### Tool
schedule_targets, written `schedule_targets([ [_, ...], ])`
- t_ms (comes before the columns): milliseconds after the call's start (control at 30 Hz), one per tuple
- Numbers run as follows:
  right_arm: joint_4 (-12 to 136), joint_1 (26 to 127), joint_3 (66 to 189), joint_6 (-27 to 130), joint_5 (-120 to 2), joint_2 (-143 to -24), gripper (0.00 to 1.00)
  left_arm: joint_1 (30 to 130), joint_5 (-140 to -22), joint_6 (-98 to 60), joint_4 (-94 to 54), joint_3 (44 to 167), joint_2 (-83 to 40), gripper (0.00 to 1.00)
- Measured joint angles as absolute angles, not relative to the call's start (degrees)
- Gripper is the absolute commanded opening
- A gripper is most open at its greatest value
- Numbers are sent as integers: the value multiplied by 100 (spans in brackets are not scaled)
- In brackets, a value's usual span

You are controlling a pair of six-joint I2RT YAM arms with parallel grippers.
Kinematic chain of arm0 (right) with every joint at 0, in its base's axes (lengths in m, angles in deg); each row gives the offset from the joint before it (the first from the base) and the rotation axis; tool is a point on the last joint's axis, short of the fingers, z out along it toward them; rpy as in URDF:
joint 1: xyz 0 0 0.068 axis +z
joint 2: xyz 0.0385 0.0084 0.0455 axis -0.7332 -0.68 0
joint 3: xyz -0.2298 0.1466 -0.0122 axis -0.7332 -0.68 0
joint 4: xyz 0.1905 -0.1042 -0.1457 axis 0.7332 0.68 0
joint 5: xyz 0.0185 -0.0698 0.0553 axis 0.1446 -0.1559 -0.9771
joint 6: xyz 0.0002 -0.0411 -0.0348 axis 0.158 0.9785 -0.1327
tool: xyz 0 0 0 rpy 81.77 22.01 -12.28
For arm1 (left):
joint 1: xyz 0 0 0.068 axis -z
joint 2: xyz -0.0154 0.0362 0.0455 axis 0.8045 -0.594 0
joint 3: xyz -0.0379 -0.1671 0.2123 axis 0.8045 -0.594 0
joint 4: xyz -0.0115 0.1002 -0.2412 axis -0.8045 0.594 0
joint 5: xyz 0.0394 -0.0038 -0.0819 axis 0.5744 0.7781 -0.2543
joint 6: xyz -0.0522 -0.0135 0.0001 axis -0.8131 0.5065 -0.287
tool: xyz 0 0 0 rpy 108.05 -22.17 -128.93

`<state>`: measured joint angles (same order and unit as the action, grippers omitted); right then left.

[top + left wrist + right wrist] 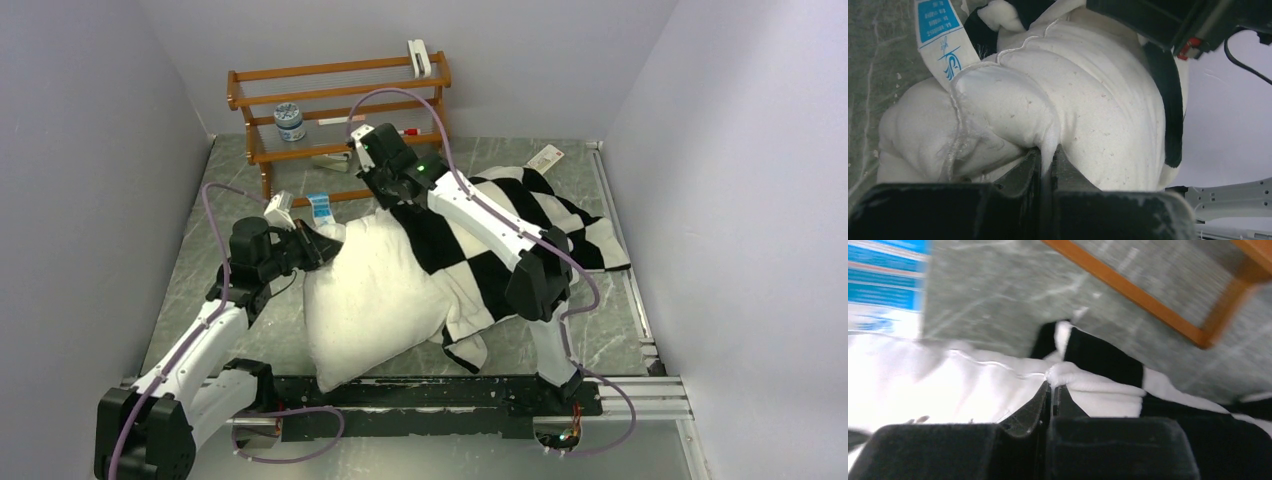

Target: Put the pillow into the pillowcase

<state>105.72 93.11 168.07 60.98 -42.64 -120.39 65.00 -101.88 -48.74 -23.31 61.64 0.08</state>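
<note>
The white pillow [370, 290] lies at the table's middle left, its right end inside the black-and-white checkered pillowcase [590, 235]. My left gripper [318, 245] is shut on the pillow's far-left corner, beside the blue-and-white tag [319, 208]. In the left wrist view, pillow [1088, 100] cloth is pinched in that left gripper [1046, 152], with the tag [940, 30] above. My right gripper [385, 195] is at the pillowcase's far open edge. The right wrist view shows that right gripper [1053, 385] shut on a white fold of the pillowcase [1103, 357] rim, against the pillow [923, 375].
A wooden rack [340, 100] stands at the back, with a small jar [290, 122] on its shelf. A white card [545, 158] lies at the back right. The black mounting rail [450, 395] runs along the near edge. Grey walls close in both sides.
</note>
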Motion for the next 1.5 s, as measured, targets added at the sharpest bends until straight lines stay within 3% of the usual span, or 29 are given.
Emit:
schedule_targets([
  [200,9809,9621,16149,5183,-5189,-11838,0,6614,-10079,-5077,-2494,6162,-158,5],
  [567,7258,9481,14510,3430,-5670,-11425,0,6837,-9292,-5560,-2846,6164,-549,5],
  [667,7147,9440,14510,3403,-5528,-11418,19,6844,-8951,-5652,-2838,6171,-630,5],
  [733,7243,9442,14425,3486,-5379,-11340,30,6850,-8796,-5665,-2741,6245,-685,17],
  [867,7765,9538,13723,3679,-5099,-10463,44,6874,-8624,-5431,-2097,6673,-772,54],
  [1067,8716,9691,12786,3753,-4535,-8345,57,6907,-8403,-4493,-200,7836,-764,88],
  [1233,9466,9685,12160,3624,-4201,-7213,57,6944,-8276,-3888,1003,8168,-521,91],
  [1500,10613,9720,11599,3222,-4221,-6721,52,6955,-8097,-3580,2329,8197,227,91],
])
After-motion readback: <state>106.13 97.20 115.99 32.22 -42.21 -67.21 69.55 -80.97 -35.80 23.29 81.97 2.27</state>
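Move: The right hand still pinches the far rim of the pillowcase mouth. The pillow corner pinched by the left hand lies about 10 cm back and 9 cm left of the right hand; the blue label is some 11 cm left of the right hand, roughly level and 8 cm below. The loose near flap hangs about 30 cm back and 16 cm right, 12 cm lower. From the left hand, the pinched rim is about 10 cm ahead and 9 cm right. Still gripping the far rim, the right hand drags it about 8 cm left and slightly back along the pillow, rolling some 30 degrees, then opens halfway and swings about 20 cm right and 15 cm back over the mouth, rising, then sinking. Meanwhile the left hand keeps its pinch, pushing the corner 4 cm forward and slightly down, then opens wide and draws back 7 cm and left, rolling 25 degrees. ##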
